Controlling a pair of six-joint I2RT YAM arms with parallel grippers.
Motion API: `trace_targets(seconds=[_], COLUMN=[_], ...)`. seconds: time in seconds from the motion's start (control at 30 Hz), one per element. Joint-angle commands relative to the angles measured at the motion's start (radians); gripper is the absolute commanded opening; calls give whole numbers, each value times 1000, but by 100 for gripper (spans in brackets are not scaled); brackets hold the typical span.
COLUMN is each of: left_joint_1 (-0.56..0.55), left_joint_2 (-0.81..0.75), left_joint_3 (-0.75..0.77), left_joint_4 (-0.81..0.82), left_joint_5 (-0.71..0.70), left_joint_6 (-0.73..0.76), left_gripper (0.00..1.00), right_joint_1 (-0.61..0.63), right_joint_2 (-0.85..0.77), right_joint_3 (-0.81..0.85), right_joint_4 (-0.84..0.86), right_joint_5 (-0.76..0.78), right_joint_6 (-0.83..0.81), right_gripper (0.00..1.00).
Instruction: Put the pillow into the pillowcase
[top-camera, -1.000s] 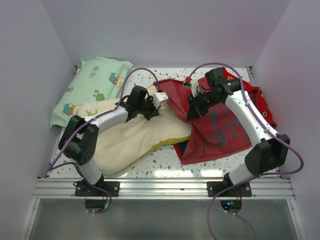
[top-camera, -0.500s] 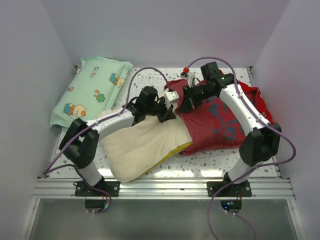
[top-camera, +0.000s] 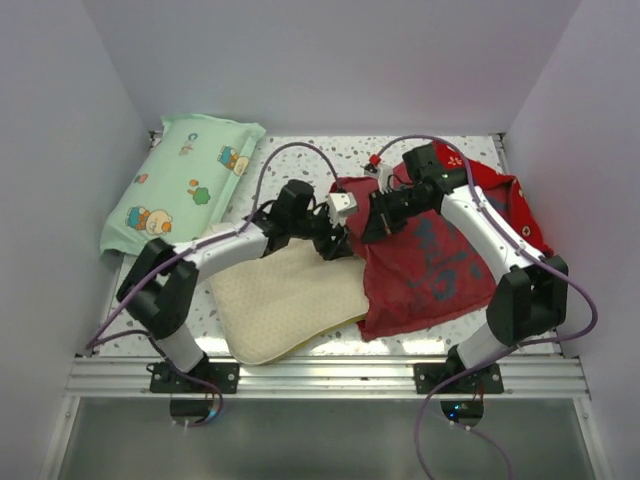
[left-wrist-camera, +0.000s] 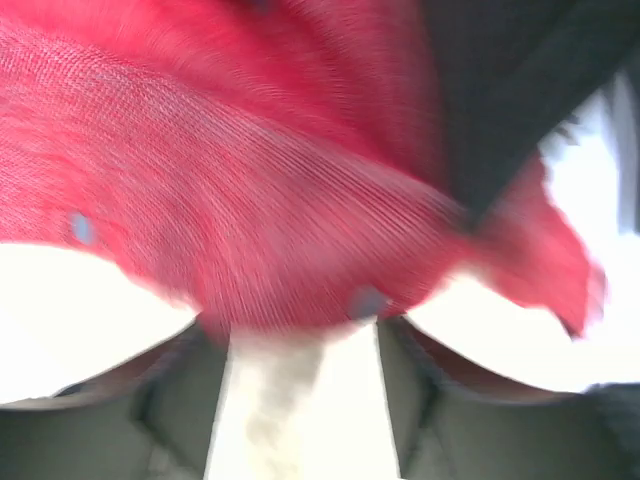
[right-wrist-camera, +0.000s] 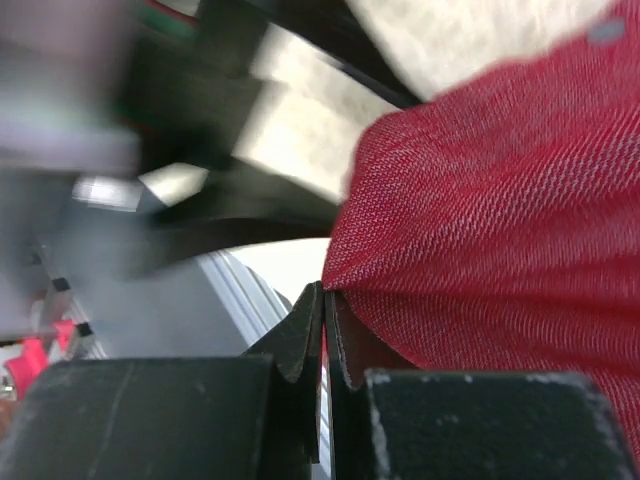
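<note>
The cream-yellow pillow (top-camera: 285, 305) lies front left of centre, its right end at the mouth of the red pillowcase (top-camera: 430, 265). My left gripper (top-camera: 335, 238) is shut on the pillow's far right corner at the case's opening. In the left wrist view the cream pillow (left-wrist-camera: 300, 400) sits between my fingers (left-wrist-camera: 170, 410), with red cloth (left-wrist-camera: 250, 200) draped over them. My right gripper (top-camera: 372, 228) is shut on the pillowcase's left edge. In the right wrist view the jaws (right-wrist-camera: 325, 300) pinch the red fabric (right-wrist-camera: 500, 220) closed.
A mint-green cartoon-print pillow (top-camera: 180, 185) lies at the back left against the wall. White walls close in the speckled table (top-camera: 300, 160) on three sides. A metal rail (top-camera: 330, 375) runs along the near edge by the arm bases.
My left gripper has carried the pillow's corner right, up to the case's opening. My right gripper has pulled the red edge left and forward over it. The pillow has slid right.
</note>
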Motion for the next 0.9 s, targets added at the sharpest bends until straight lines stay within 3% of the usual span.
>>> trace_targets(seconds=[0.0, 0.03, 0.07, 0.17, 0.2, 0.23, 0.27, 0.33, 0.4, 0.7, 0.87], left_joint_1=[50, 99, 126, 229, 251, 298, 311, 370, 402, 432, 432], left_joint_2=[-206, -253, -278, -341, -344, -343, -332, -298, -295, -336, -392], left_joint_3=[-42, -40, -40, -20, -7, 13, 39, 114, 145, 162, 127], left_joint_4=[-148, -205, -297, -452, -485, -534, -584, -679, -738, -671, -600], left_joint_5=[205, 228, 257, 217, 204, 193, 154, 185, 134, 74, 124], left_joint_6=[84, 104, 128, 243, 268, 282, 329, 398, 438, 506, 466], left_gripper=[66, 70, 82, 94, 95, 100, 100, 100, 100, 100, 100], right_joint_1=[6, 6, 9, 28, 35, 43, 41, 29, 6, -20, -14], right_joint_2=[-53, -53, -53, -52, -42, -35, -26, -9, -10, 92, 402], right_joint_3=[-64, -88, -99, -115, -99, -81, -57, 34, 118, 351, 606], right_joint_4=[0, 0, 1, -7, -17, -64, -97, -158, -174, -31, -3], right_joint_5=[82, 112, 123, 174, 189, 211, 220, 267, 309, 545, 506], right_joint_6=[-54, -69, -76, -112, -149, -169, -186, -224, -243, -209, -172], right_gripper=[0, 0, 0, 3, 13, 34, 45, 61, 70, 79, 85])
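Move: The left gripper is at the pillowcase's mouth, having just freed the pillow's leading end. The pillow's middle lies about 8 cm back, 15 cm left and 7 cm below it, the green cushion about 24 cm ahead, 44 left, 5 below. The right gripper still pinches the mouth's edge. The mouth's loose far corner lies roughly 24 cm ahead, 4 left and 16 below, the pillow's middle 5 back, 21 left, also 16 below. Draw the left gripper out of the mouth, opening it fully, and swing it about 19 cm left and 8 cm up over the pillow. Lower the right gripper some 5 cm, open it to let go of the case's edge, then send it forward and up over the cloth towards the far corner, tilting the fingers about 30 degrees to point more steeply down. ##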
